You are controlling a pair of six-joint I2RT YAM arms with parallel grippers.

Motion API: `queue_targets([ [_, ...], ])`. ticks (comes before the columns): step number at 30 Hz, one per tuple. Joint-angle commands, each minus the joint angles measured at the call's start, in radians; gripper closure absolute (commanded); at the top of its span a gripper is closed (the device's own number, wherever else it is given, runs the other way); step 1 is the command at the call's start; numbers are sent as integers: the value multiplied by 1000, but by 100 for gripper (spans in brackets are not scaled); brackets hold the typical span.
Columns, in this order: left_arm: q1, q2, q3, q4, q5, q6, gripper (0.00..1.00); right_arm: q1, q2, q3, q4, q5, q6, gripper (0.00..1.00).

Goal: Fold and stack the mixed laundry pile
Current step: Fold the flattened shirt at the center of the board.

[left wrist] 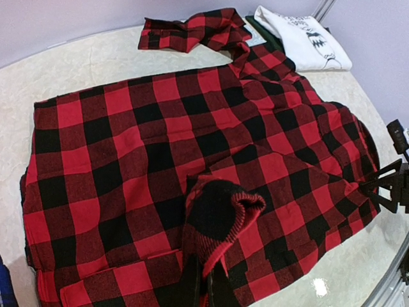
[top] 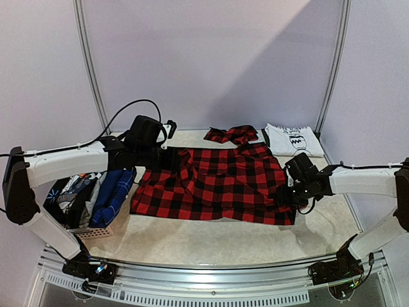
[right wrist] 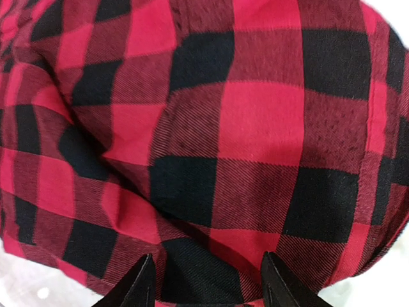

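The red-black plaid shirt [top: 223, 185] lies spread flat mid-table, one sleeve [top: 231, 134] trailing toward the back. My left gripper [top: 171, 158] is at its left edge, shut on a bunched fold of the plaid shirt [left wrist: 220, 214] that rises from my left gripper [left wrist: 208, 288]. My right gripper [top: 287, 193] hangs over the shirt's right edge; in its wrist view my right gripper [right wrist: 211, 288] has its jaws apart and the plaid shirt [right wrist: 255, 128] just beneath them. A folded white printed T-shirt [top: 293, 139] lies at the back right. More of the laundry pile [top: 108, 192] fills the basket.
A small woven basket [top: 92, 232] stands at the near left by the left arm. Metal frame posts [top: 89, 64] rise at both back corners. The table's front rail [top: 211, 272] runs along the near edge between the arm bases.
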Motion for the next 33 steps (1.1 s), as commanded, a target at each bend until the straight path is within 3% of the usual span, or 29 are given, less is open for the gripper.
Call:
queue_targets([
  [1,11,-25,-17,9,2,-5,100,-5,39,17,4,14,-10,44],
  [6,11,-26,-21,9,2,-4,100,-5,61,19,9,13,-12,56],
  [15,11,-24,-27,13,4,-4,100,-6,56,34,-8,27,-29,100],
  [28,-31,-107,-38,-47,-2,-28,100,-44,-59,51,-182,149,-14,100],
  [33,-43,-112,-89,-40,-11,-52,100,-47,-40,34,-174,130,-1,100],
])
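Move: The spot on the plaid shirt's right end to grip, near its near-right corner, lies right under the open right fingers, about 2 cm down. The folded white shirt sits some 25 cm ahead of the right hand and 10 cm to its right; the loose plaid sleeve lies about 27 cm ahead and 14 cm to its left. From the left hand, already holding the raised cuff, the grip spot is roughly 34 cm right, 6 cm back and 15 cm down. Shut the right gripper on the shirt's right end, sinking about 1.5 cm and closing the half-open fingers fully to pinch the cloth; then draw it some 3 cm to the right while rising about 3 cm. Keep the left gripper shut on the raised cuff, and as the right pulls, lift the left about 3 cm and ease it back 2 cm. ##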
